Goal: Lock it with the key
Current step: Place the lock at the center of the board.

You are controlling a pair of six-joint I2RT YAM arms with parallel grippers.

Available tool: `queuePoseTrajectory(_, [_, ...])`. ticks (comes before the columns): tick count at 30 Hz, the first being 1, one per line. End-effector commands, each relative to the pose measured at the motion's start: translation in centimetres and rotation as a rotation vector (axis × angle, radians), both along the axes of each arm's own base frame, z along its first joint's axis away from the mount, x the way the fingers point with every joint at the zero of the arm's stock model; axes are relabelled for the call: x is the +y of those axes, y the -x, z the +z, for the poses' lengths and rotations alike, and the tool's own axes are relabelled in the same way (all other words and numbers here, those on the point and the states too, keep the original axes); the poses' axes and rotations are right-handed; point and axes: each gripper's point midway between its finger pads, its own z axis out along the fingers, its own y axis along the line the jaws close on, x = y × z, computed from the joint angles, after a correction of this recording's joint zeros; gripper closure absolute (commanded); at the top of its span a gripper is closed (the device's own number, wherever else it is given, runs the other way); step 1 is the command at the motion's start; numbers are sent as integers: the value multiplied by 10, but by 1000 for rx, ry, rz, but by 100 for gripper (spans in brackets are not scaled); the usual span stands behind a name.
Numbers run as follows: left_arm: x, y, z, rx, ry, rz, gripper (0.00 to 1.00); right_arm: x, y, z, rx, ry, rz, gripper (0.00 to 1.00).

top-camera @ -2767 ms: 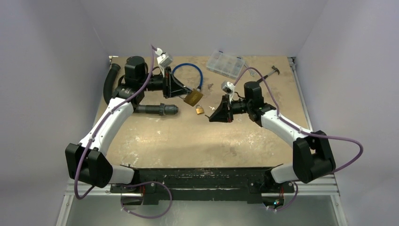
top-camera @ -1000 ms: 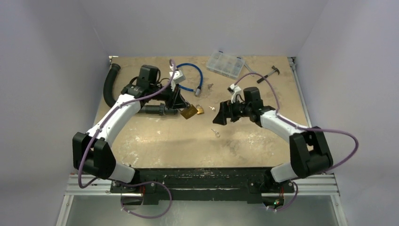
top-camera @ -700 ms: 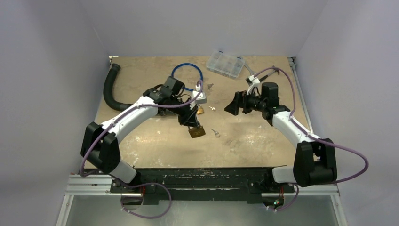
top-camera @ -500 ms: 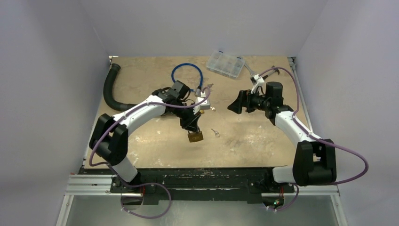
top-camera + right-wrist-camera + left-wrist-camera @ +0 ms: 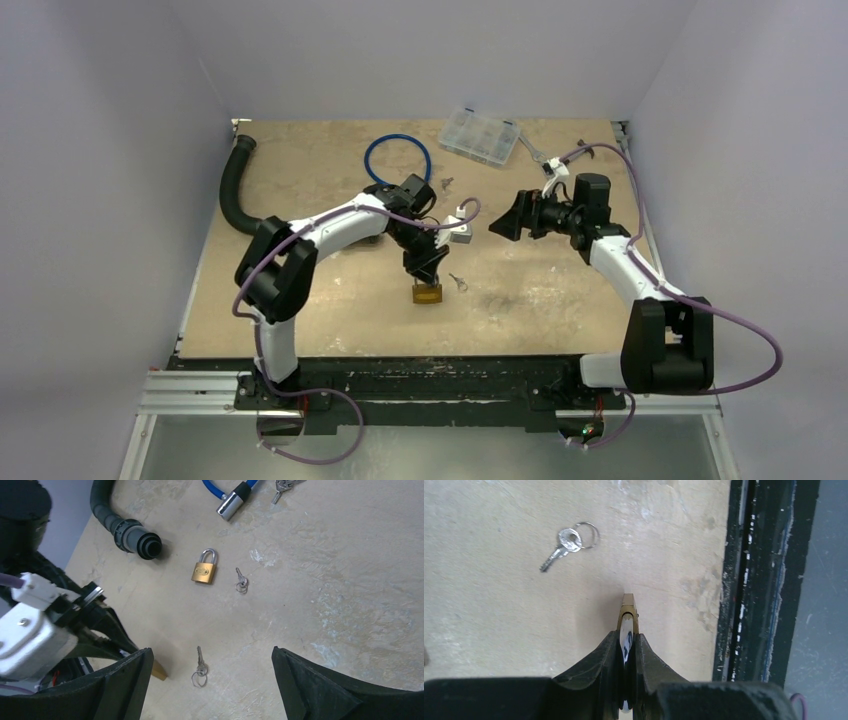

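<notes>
My left gripper [image 5: 428, 274] is shut on the shackle of a large brass padlock [image 5: 427, 293], which hangs just over the middle of the table. In the left wrist view the fingers [image 5: 611, 647] pinch the shackle, with the brass body [image 5: 628, 611] edge-on below them. A small silver key [image 5: 457, 282] on a ring lies just right of the padlock, also visible as the key [image 5: 566, 541] and the key [image 5: 200, 666]. My right gripper [image 5: 506, 218] hovers open, further right and back, with nothing between its jaws [image 5: 211, 652].
A smaller brass padlock [image 5: 204, 572] and another small key [image 5: 241, 583] lie behind. A blue cable lock [image 5: 398, 158], a black hose [image 5: 234, 185] and a clear parts box [image 5: 480, 135] sit at the back. The table's black front rail [image 5: 749, 580] is near the padlock.
The left arm has swung the large padlock from further back to the middle of the table. The right gripper has drawn back to the right and opened.
</notes>
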Motion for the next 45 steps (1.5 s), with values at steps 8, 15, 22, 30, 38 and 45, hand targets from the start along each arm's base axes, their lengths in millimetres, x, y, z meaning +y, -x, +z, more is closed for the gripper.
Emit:
queuePoseTrajectory(8, [-13, -20, -10, 18, 24, -138, 97, 0, -2, 19, -24, -53, 40, 1])
queuePoseTrajectory(15, [0, -41, -30, 23, 2, -94, 76, 0, -3, 13, 0, -59, 45, 1])
queuePoseTrajectory(22, [0, -56, -41, 18, 2, -60, 70, 2, -3, 8, 23, -71, 59, 1])
queuePoseTrajectory(30, [-2, -69, -50, -9, -23, -44, 63, 2, -3, 6, 32, -73, 62, 1])
queuePoseTrajectory(38, [-7, -77, -44, -37, -24, -16, 55, 3, -3, 3, 41, -77, 68, 1])
queuePoseTrajectory(45, [-11, -81, -30, -61, -11, -2, 52, 4, -1, 4, 40, -82, 73, 1])
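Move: The left hand, holding the lock by its shackle, is above its place on the board, which lies about 3 cm ahead, 1 cm right and 7 cm below. The nearer key lies roughly 4 cm ahead and 7 cm right; the small padlock is 15 cm ahead with no sideways offset, both also 7 cm below. From the right hand, the lock's place is some 11 cm back, 17 cm left and 14 cm below. The left hand moves about 7 cm forward and 5 cm down, opening partway to release the lock's shackle. ##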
